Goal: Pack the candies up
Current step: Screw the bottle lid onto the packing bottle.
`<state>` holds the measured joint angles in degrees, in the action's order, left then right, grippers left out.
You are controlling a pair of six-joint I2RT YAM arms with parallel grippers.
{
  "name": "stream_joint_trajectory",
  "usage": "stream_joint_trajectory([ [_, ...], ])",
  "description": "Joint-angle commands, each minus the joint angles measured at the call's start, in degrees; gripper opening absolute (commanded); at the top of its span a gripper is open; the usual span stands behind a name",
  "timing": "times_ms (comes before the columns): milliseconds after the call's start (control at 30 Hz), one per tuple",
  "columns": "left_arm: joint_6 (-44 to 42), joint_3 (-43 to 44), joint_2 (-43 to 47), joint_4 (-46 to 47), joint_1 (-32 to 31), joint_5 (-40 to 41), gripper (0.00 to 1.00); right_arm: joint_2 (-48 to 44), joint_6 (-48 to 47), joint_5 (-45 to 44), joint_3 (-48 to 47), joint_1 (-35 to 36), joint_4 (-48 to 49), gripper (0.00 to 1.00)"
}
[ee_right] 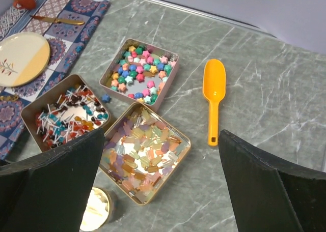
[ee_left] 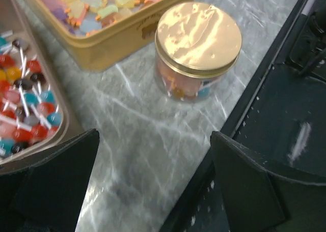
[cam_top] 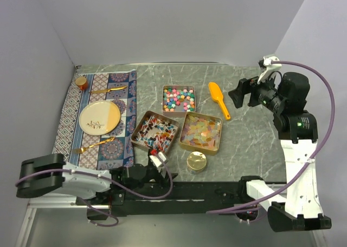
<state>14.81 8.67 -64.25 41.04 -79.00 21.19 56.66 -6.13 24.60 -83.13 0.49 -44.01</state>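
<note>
Candies fill three open square tins in the top view: bright star-shaped candies (cam_top: 178,98), red, blue and white stick candies (cam_top: 154,132), and translucent pastel squares (cam_top: 200,131). A small glass jar (cam_top: 196,161) with a gold lid stands at the near edge, with coloured candies inside it (ee_left: 189,87). My left gripper (cam_top: 161,166) lies low beside the jar, open and empty (ee_left: 154,135). My right gripper (cam_top: 242,93) hangs high at the right, open and empty (ee_right: 160,135), looking down on the squares (ee_right: 145,150), the stars (ee_right: 140,69) and the stick candies (ee_right: 66,112).
An orange scoop (cam_top: 219,99) lies right of the star tin (ee_right: 214,97). A patterned placemat (cam_top: 68,117) at the left carries a plate (cam_top: 100,117), gold cutlery and a small cup (cam_top: 81,82). One loose blue star (ee_right: 106,97) lies between tins. A black rail (ee_left: 285,115) borders the near edge.
</note>
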Motion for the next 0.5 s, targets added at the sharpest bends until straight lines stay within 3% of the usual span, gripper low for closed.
stream_joint_trajectory([
  [0,-7.7,0.3,-10.8,21.9,-2.0,0.3,0.97,-1.1,-3.0,2.7,0.1,-0.2,1.0,1.0],
  [67,-10.7,-0.8,-21.8,31.0,-2.2,-1.5,0.97,-0.9,-3.4,3.9,1.6,-0.2,0.9,1.0],
  [100,-13.8,-1.2,-26.3,43.9,-2.5,-2.1,0.97,-0.3,-3.4,5.0,2.1,-0.3,0.2,1.0],
  [133,-16.1,-1.8,-36.5,50.2,-2.6,-3.1,0.97,0.0,-4.3,5.9,2.4,-0.2,-0.4,1.0],
  [200,-18.3,-0.9,-46.5,65.8,-2.5,-2.5,0.97,1.2,-6.3,8.0,3.2,-0.2,-3.3,1.0],
  [267,-17.1,3.1,-53.0,64.7,-2.2,0.2,0.97,2.0,-10.0,8.2,3.5,-0.2,-4.8,1.0],
  [467,-11.9,10.2,-59.7,65.5,-2.2,0.0,0.97,5.8,-15.3,9.3,3.7,-0.2,-6.9,1.0],
])
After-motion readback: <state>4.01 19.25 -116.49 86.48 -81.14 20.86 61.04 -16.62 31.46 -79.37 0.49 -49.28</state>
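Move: The lidded packing bottle stands about 13 cm to the right of the left gripper and 5 cm farther forward, its middle some 5 cm lower. Beyond the bottle lies the gummy box, about 17 cm ahead of the gripper and 15 cm to its right; the lollipop box is about 17 cm ahead and 5 cm to its left. From the right gripper the bottle is roughly 12 cm back, 14 cm left and 36 cm below. Drop the open left gripper about 7 cm, drifting right as it sinks, then slide it level to the right, some 8 cm in all, so that it comes in low on the bottle's side; roll the wrist only slightly and keep the fingers wide open. Meanwhile lower the open right gripper about 6 cm, tipping it down and turning it counter-clockwise. ##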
